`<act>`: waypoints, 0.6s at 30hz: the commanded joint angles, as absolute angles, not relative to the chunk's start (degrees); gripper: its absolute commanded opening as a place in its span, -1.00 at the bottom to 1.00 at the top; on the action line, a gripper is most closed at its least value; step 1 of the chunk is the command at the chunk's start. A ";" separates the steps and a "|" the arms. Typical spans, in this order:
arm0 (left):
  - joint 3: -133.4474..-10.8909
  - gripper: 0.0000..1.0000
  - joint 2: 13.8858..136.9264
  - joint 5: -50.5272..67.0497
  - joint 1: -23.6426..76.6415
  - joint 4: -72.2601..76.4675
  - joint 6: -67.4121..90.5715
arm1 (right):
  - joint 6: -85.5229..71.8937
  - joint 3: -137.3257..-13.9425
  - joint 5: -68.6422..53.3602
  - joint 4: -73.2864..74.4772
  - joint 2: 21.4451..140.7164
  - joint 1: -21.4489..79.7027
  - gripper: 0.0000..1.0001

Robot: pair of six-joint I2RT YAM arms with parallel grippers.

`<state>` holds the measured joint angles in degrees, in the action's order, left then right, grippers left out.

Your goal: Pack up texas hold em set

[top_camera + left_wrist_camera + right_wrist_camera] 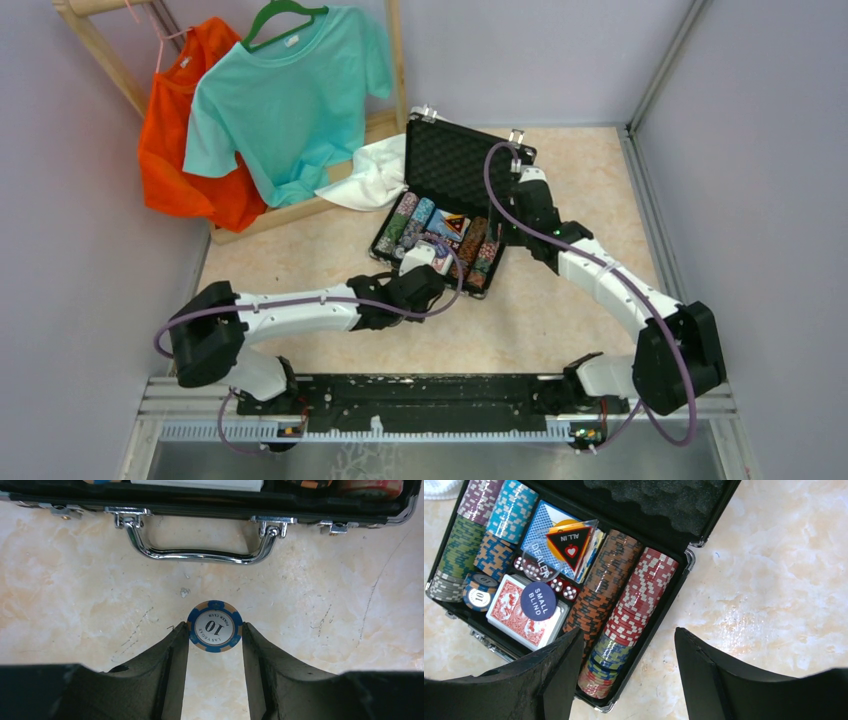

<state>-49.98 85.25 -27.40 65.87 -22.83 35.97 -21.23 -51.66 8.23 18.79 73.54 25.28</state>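
The black case (pixel 455 165) lies open, its foam lid (pixel 664 505) up at the back. Inside lie rows of chips (pixel 624 585), a red deck (pixel 511 622), a blue deck (pixel 541 525), red dice (pixel 564 587) and round buttons (pixel 538 601). My left gripper (pixel 215 630) is just in front of the case's handle (pixel 200 555), low over the table. It is opening at the edges of a blue "10" chip (pixel 215 626). My right gripper (pixel 626 640) hangs open over the case's right wall, with nothing between its fingers.
A white cloth (pixel 375 175) lies against the case's left back corner. An orange shirt (pixel 185 130) and a teal shirt (pixel 285 100) hang on a wooden rack at the back left. Grey walls close in the marble-patterned table (pixel 560 330) on the left, back and right.
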 commanded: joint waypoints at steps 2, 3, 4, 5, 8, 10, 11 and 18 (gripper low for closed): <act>-50.77 -0.03 82.64 -31.69 65.05 -22.78 34.28 | -22.13 -51.67 5.64 15.75 70.97 24.70 0.33; -51.13 -0.03 82.48 -31.98 64.70 -23.11 34.20 | -22.30 -51.61 5.13 15.61 71.01 24.70 0.33; -51.41 -0.02 82.14 -32.31 64.45 -23.27 33.99 | -22.39 -51.47 4.61 15.45 71.08 24.70 0.33; -51.49 -0.02 81.55 -32.60 64.24 -23.17 33.82 | -22.47 -51.29 3.72 15.32 71.17 24.68 0.33; -50.49 -0.02 79.19 -33.54 63.70 -21.16 32.76 | -22.59 -51.07 -0.60 14.85 71.57 24.70 0.34; -48.45 -0.03 76.64 -33.59 63.69 -17.41 31.11 | -22.65 -50.97 -5.27 14.22 71.87 24.70 0.37; -47.18 -0.03 75.19 -33.25 63.72 -15.38 30.21 | -22.86 -50.90 -8.00 13.84 71.98 24.70 0.38; -42.03 -0.03 68.50 -35.50 63.71 -8.95 27.44 | -24.89 -49.21 -22.92 8.62 73.05 24.52 0.39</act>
<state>-44.14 71.20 -32.86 63.86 -14.11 30.11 -23.40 -50.13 -11.44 14.63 73.19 24.93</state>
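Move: The left gripper already holds the 10 chip, some 5 cm above the table. The blue-orange chip row's near end lies about 12 cm ahead, 2 cm left and 2 cm lower; the case handle is 4 cm ahead and 2 cm right, the card deck 11 cm ahead and 5 cm right. From the empty right gripper, the held chip lies some 14 cm back, 24 cm left and 8 cm lower; the red chip row is 4 cm back, 6 cm left and 10 cm below. Raise the left gripper about 6 cm with the 10 chip still pinched, easing it some 3 cm forward and slightly left beside the case front while its fingertips tilt upward. Meanwhile sweep the open right gripper about 5 cm left and a little back over the case, towards the held chip, turning it some 15 degrees counter-clockwise and rolling its left side up. ##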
